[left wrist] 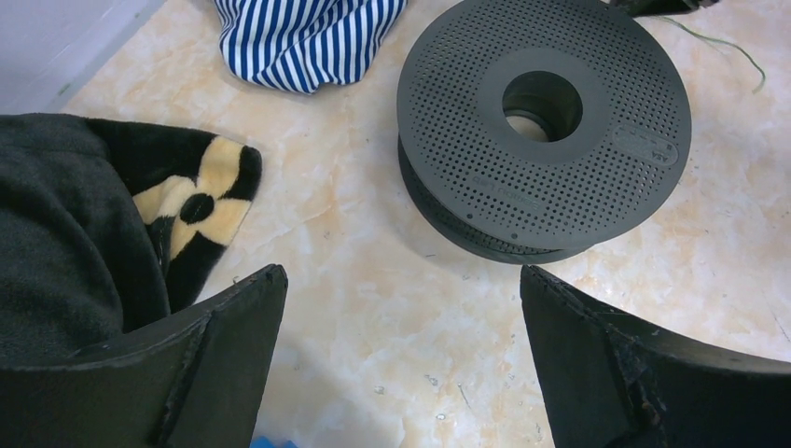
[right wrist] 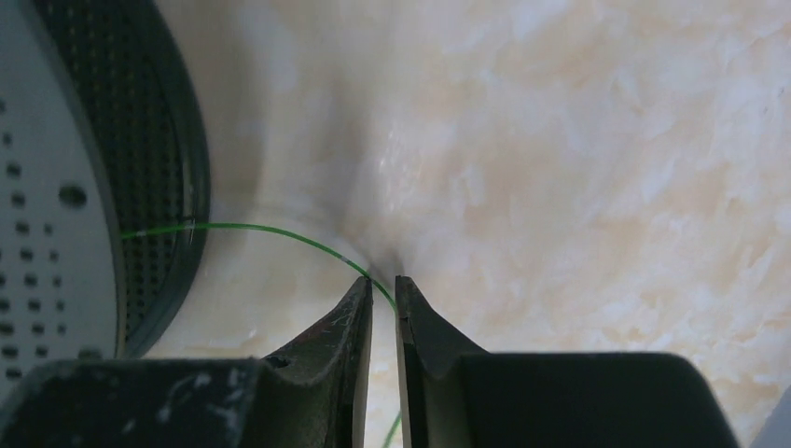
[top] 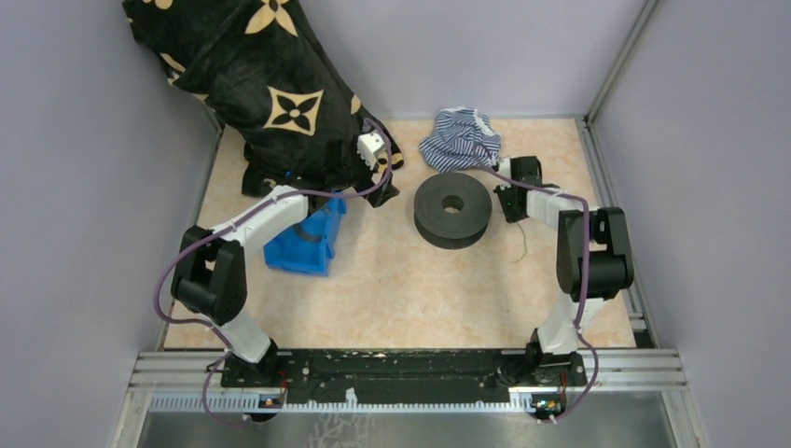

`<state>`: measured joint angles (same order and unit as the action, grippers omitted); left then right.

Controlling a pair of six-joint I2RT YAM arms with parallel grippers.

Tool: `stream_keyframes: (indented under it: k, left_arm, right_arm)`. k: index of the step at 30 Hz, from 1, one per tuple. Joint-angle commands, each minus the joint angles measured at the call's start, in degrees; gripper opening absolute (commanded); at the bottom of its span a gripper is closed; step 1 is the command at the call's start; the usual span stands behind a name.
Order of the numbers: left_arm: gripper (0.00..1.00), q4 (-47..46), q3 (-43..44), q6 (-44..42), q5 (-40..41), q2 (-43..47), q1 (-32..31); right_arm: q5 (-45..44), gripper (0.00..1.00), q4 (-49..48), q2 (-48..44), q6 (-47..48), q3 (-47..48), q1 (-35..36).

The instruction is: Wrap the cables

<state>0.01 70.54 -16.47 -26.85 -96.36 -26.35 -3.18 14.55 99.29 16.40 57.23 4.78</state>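
The cable [right wrist: 280, 231] is a thin green wire that arcs from the black perforated spool [right wrist: 84, 187] down into the slit between my right gripper's [right wrist: 383, 280] fingers. Those jaws stand almost together, with a narrow gap left around the wire. In the top view the right gripper [top: 511, 201] sits just right of the spool [top: 453, 209], and a loose end of the cable [top: 522, 245] trails on the table below it. My left gripper [left wrist: 401, 273] hangs wide open and holds nothing, with the spool [left wrist: 544, 126] ahead of it.
A black cloth with tan flower shapes [top: 261, 84] is heaped at the back left and drapes beside the left gripper. A blue-and-white striped cloth [top: 460, 138] lies behind the spool. A blue bin [top: 308, 241] sits under the left arm.
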Motion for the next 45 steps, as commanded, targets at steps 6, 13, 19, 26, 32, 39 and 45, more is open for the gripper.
stream_keyframes:
  k: [6,13,19,26,32,39,45]
  left_arm:
    - [1.0,-1.4,-1.7,-0.8,-2.4,2.6,0.4]
    - [1.0,-1.6,-2.7,-0.6,-2.6,3.9,0.4]
    - [1.0,-1.7,-3.0,0.2,-3.4,3.8,0.4]
    - [1.0,-2.3,-3.6,0.5,-4.4,4.3,0.3]
    - [1.0,-3.8,-4.5,1.0,-5.2,4.7,0.3]
    - [0.99,-4.9,-4.8,1.0,-10.4,3.2,0.3]
    - [0.98,0.6,-1.8,-6.1,-14.2,0.5,-5.1]
  right_arm:
    - [-2.7,0.13,0.8,9.3,-3.2,12.8,0.5]
    - [-3.2,0.12,2.0,14.9,-4.8,21.2,0.5]
    - [-2.7,0.16,3.4,9.4,-5.1,21.4,0.3]
    - [-1.2,0.3,9.7,0.5,-2.3,18.0,-4.8]
    - [3.5,0.4,16.5,-9.1,-1.5,9.5,-7.4]
    - [15.2,0.57,19.1,-20.8,-1.2,-2.3,-7.3]
    - [15.0,0.58,16.5,-27.3,-0.1,-6.6,-7.3]
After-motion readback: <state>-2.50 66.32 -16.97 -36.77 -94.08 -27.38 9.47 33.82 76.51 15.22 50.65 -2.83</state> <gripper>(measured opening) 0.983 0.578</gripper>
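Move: The right hand is low at the table with the green cable between its nearly shut fingertips, and a short tail trails back towards the base. The spool's middle lies about 15 cm to its left, 2 cm farther out and 2 cm higher; the striped cloth is some 21 cm ahead and 11 cm left. From the left hand, the cable at those fingertips is roughly 31 cm right, level fore and aft, and 16 cm below. Forward, low along the table past the spool's right side, the right hand carries the cable about 8 cm in its nearly shut fingers. It then rises some 8 cm with a swing to the right while the fingers open and let go of the cable, and draws back about 17 cm, sinking slightly and rolling some 10 degrees. The wide-open left hand drifts about 4 cm back and a little right. ##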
